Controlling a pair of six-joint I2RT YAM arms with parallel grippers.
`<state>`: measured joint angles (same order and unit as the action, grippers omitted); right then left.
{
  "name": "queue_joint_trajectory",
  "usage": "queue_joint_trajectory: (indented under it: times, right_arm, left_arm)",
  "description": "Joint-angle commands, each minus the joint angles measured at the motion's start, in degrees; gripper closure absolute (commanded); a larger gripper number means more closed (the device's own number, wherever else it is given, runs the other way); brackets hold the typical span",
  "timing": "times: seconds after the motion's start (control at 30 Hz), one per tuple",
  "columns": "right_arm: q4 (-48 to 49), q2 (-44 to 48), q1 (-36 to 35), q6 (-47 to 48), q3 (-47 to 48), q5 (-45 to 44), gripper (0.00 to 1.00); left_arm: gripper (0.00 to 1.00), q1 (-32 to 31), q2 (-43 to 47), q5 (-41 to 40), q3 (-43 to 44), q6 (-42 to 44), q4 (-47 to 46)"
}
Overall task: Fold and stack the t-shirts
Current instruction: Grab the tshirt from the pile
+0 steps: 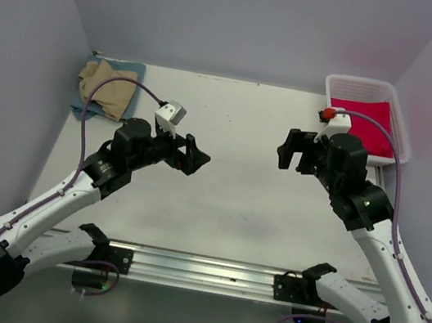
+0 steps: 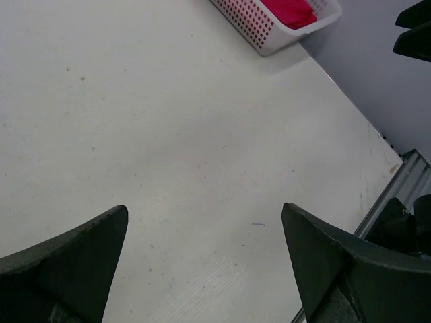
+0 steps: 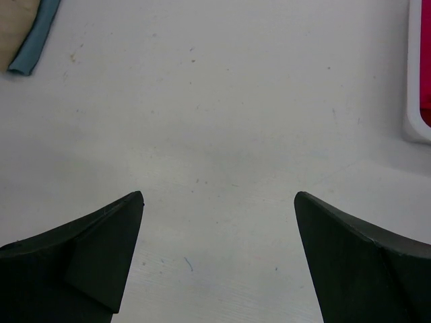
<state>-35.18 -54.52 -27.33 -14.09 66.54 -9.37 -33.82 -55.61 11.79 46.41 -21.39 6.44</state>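
A folded tan t-shirt (image 1: pixel 110 89) lies on a folded blue-grey t-shirt (image 1: pixel 136 73) at the table's far left corner; their edges also show in the right wrist view (image 3: pixel 32 50). A red t-shirt (image 1: pixel 365 122) lies in the white lattice basket (image 1: pixel 403 136) at the far right, and it also shows in the left wrist view (image 2: pixel 291 12). My left gripper (image 1: pixel 196 158) is open and empty above the bare table middle. My right gripper (image 1: pixel 289 151) is open and empty, just left of the basket.
The white table (image 1: pixel 227 196) runs between grey walls. A metal rail (image 1: pixel 198 268) with the arm bases lines the near edge. The basket's corner shows in the left wrist view (image 2: pixel 259 30) and its rim in the right wrist view (image 3: pixel 414 81).
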Motion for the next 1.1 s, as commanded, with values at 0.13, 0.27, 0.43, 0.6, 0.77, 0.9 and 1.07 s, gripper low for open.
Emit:
queue_joint_trajectory:
  times: [0.13, 0.27, 0.43, 0.6, 0.77, 0.9, 1.07]
  right_arm:
    - [4.41, -2.16, 0.00, 0.46, 1.92, -1.52, 0.01]
    - [5.12, -8.74, 1.13, 0.81, 5.34, -11.62, 0.01]
    - [1.70, -26.31, 12.45, -1.56, 18.17, -16.28, 0.01]
    - [-0.86, -38.71, 25.38, -8.58, 31.59, -16.90, 0.01]
    - [-6.12, -56.28, 31.81, -9.90, 46.55, -17.45, 0.01]
    - [-7.98, -67.53, 34.10, -11.23, 57.18, -12.88, 0.01]
    - [-10.79, -80.80, 35.77, -10.44, 66.77, -6.65, 0.01]
  left_arm:
    - [0.00, -0.28, 1.82, -0.28, 2.28, 1.17, -1.25]
    - [0.00, -0.28, 3.85, -0.19, 1.40, 1.26, -1.95]
    - [0.00, -0.28, 5.34, 0.51, 0.00, 0.56, -1.60]
    - [0.00, -0.28, 7.44, 0.34, -2.99, -1.29, -1.43]
    - [0.00, -0.28, 9.21, -0.36, -3.87, -1.90, 0.50]
    - [0.00, -0.28, 12.01, -1.59, -4.14, -2.43, 2.09]
    - [0.00, -0.28, 15.27, -3.35, -6.15, -3.83, 3.32]
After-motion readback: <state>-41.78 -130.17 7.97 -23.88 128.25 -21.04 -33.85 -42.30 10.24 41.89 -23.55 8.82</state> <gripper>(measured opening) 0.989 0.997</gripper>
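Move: The red t-shirt lies in the white basket, about 33 cm ahead of my right hand, 28 cm to its right and 26 cm below. The basket surrounds it, with nearly the same middle. The blue and tan pile is roughly as far ahead, but some 62 cm to that hand's left. From my left hand the red t-shirt is about 35 cm ahead, 55 cm to the right and 21 cm below. I swing my open right hand forward and to the right over the basket towards the red t-shirt, close to 40 cm across the table, turning it about 50 degrees clockwise. Near the end the rightward sweep dies out and I sink faster, 13 cm down in all, tipping the fingers further down. My left hand draws back and to its left a few centimetres, rising slightly. ##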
